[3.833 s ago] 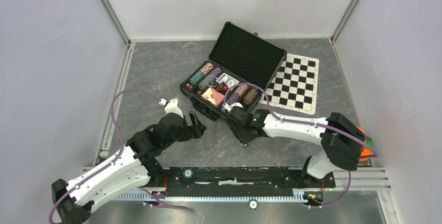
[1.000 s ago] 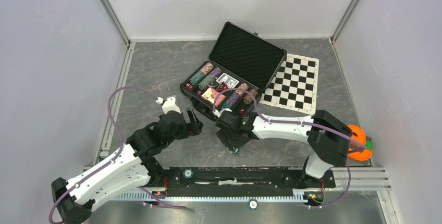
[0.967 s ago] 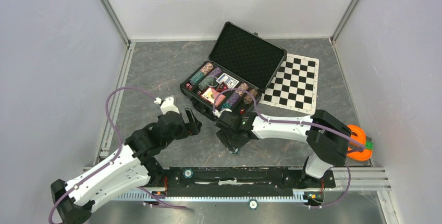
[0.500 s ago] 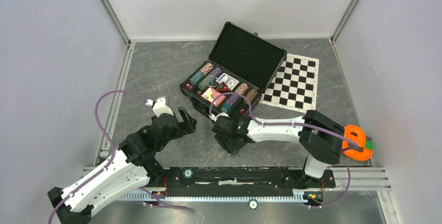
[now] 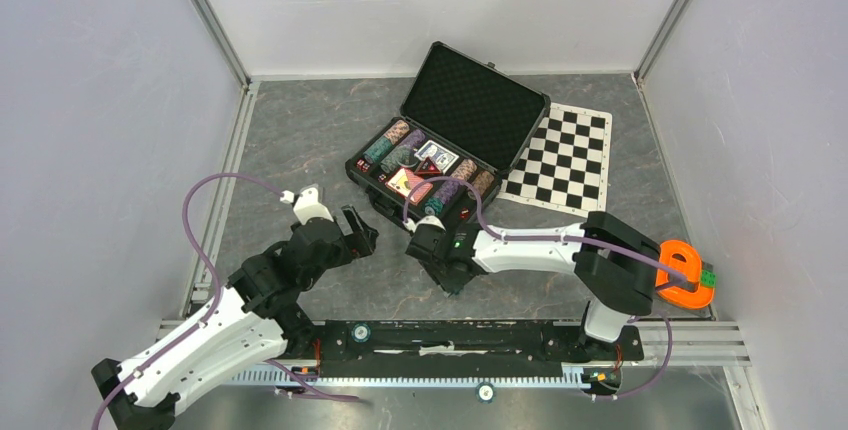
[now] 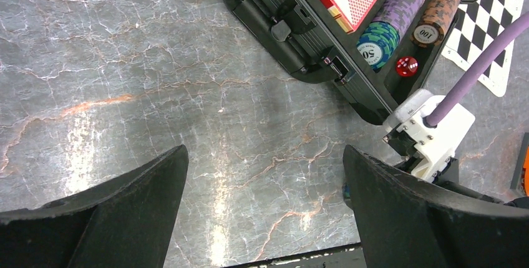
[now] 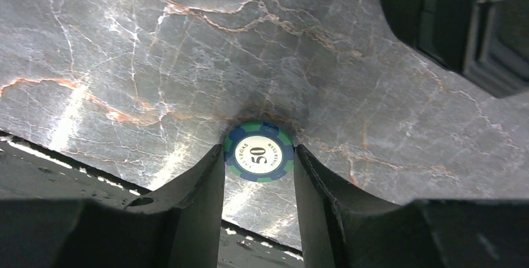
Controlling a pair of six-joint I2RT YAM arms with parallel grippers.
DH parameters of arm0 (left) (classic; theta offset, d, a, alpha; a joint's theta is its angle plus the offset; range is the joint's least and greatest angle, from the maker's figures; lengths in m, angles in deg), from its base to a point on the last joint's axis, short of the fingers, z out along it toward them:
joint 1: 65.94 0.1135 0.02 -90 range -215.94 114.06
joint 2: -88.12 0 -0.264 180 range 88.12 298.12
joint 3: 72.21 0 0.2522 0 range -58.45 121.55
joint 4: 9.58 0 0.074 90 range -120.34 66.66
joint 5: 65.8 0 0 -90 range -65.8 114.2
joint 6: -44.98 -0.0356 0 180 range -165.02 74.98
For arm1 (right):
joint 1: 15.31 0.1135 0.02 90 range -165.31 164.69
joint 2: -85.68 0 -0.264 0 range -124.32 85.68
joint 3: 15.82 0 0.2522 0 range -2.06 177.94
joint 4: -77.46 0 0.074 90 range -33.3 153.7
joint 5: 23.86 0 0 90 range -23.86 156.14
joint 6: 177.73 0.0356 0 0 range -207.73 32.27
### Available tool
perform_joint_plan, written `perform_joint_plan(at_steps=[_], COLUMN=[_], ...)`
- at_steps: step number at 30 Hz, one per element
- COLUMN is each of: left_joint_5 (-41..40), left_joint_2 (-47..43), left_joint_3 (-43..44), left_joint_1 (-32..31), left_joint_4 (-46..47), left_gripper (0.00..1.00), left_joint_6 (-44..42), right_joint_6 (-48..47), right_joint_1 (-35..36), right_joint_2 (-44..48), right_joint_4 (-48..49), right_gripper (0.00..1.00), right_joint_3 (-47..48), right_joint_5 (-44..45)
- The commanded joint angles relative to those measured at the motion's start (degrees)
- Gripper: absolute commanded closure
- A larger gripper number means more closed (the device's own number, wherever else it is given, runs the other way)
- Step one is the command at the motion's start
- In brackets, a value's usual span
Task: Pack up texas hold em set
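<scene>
The black hinged case lies open at mid-table, its foam-lined lid raised. Inside are striped chip rows, a blue card deck and a red deck. A red die sits in the case near the 50 and 100 chip stacks. One teal-and-blue chip marked 50 lies on the table just in front of the case. My right gripper is shut on it, a finger against each edge. My left gripper hangs open over bare table to the left of the case.
A black-and-white chequered mat lies right of the case. An orange e-shaped piece sits by the right arm's base. The case's front corner is close to the right gripper. The black base rail runs along the near edge.
The right gripper's fingers have narrowed onto the loose chip after the arm slid left. The left arm drew back to the left and now holds still.
</scene>
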Motion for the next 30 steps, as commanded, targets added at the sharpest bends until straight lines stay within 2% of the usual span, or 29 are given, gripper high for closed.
perform_joint_plan(at_steps=[1, 8, 12, 15, 20, 27, 30], left_joint_5=[0.4, 4.88, 8.33, 15.06, 34.24, 42.59, 46.81], left_joint_2=[0.69, 4.67, 8.81, 12.13, 23.11, 34.42, 40.16], left_joint_3=[0.27, 0.19, 1.4, 1.88, 4.22, 11.01, 13.02], left_joint_1=[0.2, 0.53, 2.97, 7.51, 16.28, 18.27, 19.55], left_joint_4=[2.38, 7.04, 9.88, 14.81, 26.64, 36.0, 40.57], left_gripper=[0.0, 0.0, 0.0, 0.0, 0.01, 0.01, 0.11], left_joint_6=[-0.02, -1.59, -3.27, -4.52, -2.97, -0.61, 1.62], right_joint_6=[-0.55, -2.74, -5.23, -8.06, -13.06, -17.86, -19.46], right_joint_1=[-0.36, -4.28, -8.21, -10.52, -14.38, -17.78, -18.6], right_joint_2=[2.24, 7.18, 8.65, 8.19, 5.69, 4.45, 4.5], right_joint_4=[-3.86, -5.78, -5.64, -5.36, -3.72, 0.21, 1.45], right_gripper=[0.57, 0.58, 0.58, 0.59, 0.6, 0.6, 0.6], right_joint_3=[4.1, 5.85, 7.46, 11.0, 15.73, 19.2, 19.96], right_joint_5=[3.66, 5.33, 5.81, 5.79, 4.56, 1.82, 0.88])
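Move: The 50 chip is already pinched in my right hand, low over the bare table. The near end of the green chips in the case is about 15 cm ahead, 3 cm left and 4 cm higher. The red die lies some 15 cm ahead and 3 cm right, the purple chips about 19 cm straight ahead, the card box 21 cm ahead and 9 cm left. From my left hand the green chips lie about 8 cm ahead, 14 cm right and 11 cm down. I keep my pinch on the chip and carry it up and forward with my right hand, about 15 cm forward and 12 cm up, over the case's near edge by the green chips, swinging the downward fingertips forward some 15 degrees. After a slow start my open left hand sweeps right and forward over the case's front, about 10 cm and 9 cm, dipping slightly before rising again, rolling and turning clockwise. ##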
